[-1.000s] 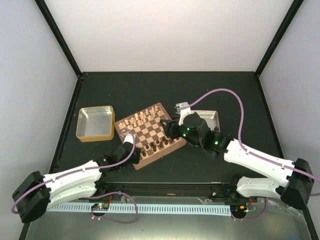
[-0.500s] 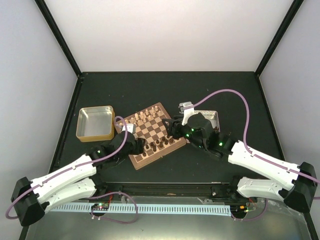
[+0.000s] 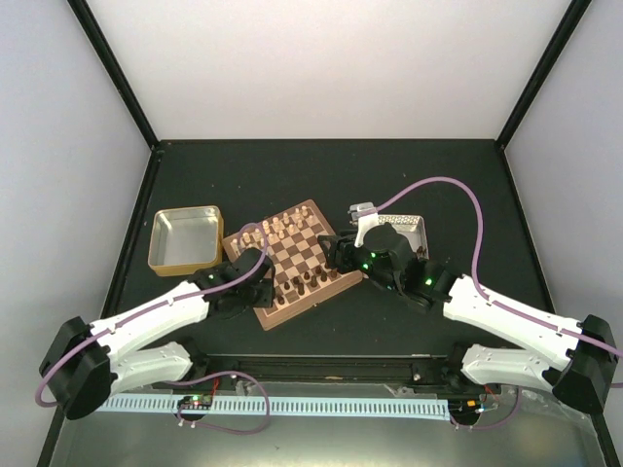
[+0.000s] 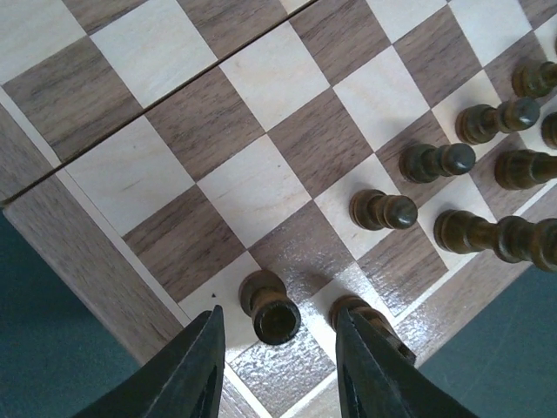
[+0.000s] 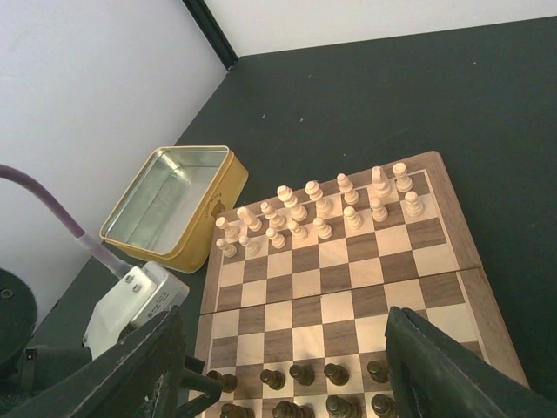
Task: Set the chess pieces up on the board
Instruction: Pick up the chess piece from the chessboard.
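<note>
The board (image 3: 302, 255) lies tilted in the middle of the table. Cream pieces (image 3: 277, 229) stand in two rows on its far side, and dark pieces (image 3: 310, 282) stand along its near side. My left gripper (image 3: 261, 289) hovers over the board's near left corner. In the left wrist view it (image 4: 277, 370) is open, its fingers (image 4: 187, 374) on either side of a dark piece (image 4: 271, 310) standing on a light square next to the corner square, not touching it. A second dark piece (image 4: 365, 312) stands partly behind the right finger. My right gripper (image 5: 287, 383) is open and empty above the board's right edge.
A gold-sided tin (image 3: 183, 238) sits left of the board and looks empty inside. A silver tin (image 3: 409, 230) sits to the right, partly behind my right arm. The right wrist view shows the gold tin (image 5: 174, 205) and the left arm's white camera housing (image 5: 130, 305).
My left arm still reaches in from the lower left, and its gripper has turned a little over the board's near left corner. My right arm has shifted slightly to the right.
</note>
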Tool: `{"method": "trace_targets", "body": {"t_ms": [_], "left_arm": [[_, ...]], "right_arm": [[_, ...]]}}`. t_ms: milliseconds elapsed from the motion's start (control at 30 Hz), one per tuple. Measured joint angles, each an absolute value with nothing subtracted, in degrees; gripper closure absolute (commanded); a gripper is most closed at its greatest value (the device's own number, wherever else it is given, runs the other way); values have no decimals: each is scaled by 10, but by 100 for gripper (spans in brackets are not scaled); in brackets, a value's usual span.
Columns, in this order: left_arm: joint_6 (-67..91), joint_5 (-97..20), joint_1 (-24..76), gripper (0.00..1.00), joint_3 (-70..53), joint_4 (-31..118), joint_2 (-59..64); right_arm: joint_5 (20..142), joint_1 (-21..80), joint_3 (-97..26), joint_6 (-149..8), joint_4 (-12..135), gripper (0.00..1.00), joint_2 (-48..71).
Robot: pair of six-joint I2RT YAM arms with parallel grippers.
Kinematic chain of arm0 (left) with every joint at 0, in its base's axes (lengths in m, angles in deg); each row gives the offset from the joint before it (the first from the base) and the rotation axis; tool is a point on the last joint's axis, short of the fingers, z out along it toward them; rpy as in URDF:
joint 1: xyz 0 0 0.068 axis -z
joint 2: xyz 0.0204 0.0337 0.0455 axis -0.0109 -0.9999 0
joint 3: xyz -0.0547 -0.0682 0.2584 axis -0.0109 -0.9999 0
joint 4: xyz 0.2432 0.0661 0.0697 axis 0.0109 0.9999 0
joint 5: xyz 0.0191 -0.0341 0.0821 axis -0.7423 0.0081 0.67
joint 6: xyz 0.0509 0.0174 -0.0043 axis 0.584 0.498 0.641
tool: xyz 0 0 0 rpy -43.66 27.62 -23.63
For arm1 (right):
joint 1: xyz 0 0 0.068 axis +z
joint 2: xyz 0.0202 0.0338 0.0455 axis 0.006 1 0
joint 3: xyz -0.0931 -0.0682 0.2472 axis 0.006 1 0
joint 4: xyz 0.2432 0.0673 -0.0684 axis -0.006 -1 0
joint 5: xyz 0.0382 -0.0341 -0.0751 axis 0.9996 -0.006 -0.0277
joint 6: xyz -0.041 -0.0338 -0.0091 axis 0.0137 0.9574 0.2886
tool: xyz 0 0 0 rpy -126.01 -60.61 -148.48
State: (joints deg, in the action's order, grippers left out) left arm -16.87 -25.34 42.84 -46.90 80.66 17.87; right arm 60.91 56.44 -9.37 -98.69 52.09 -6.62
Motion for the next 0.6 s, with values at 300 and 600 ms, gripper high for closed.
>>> {"method": "trace_targets", "body": {"t_ms": [300, 600], "left_arm": [[-148, -275, 401, 77, -443, 812, 121], [-129, -286, 395, 91, -436, 828, 111]], "right_arm": [[609, 564, -93, -987, 521, 37, -66], [608, 562, -93, -987, 521, 37, -66]]}}
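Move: The dark chess piece near the board's close corner stands almost between the left gripper's open pads, about 1 cm ahead, its middle some 3 cm below. The slant-topped piece is about 3 cm to the right and level fore and aft; the nearest pawn lies 5 cm right and 3 cm ahead, a tall piece 7 cm right and 2 cm ahead. From the right hand the target lies roughly 13 cm left, 3 cm back and 20 cm below. Close the left gripper on the dark piece's head while sinking about 1 cm and easing a touch forward, the fingers tipping slightly more upright. Slip the pads down either side of it, keeping the slant-topped piece outside the right-hand finger, and finish with the head pinched between the fingertips. ##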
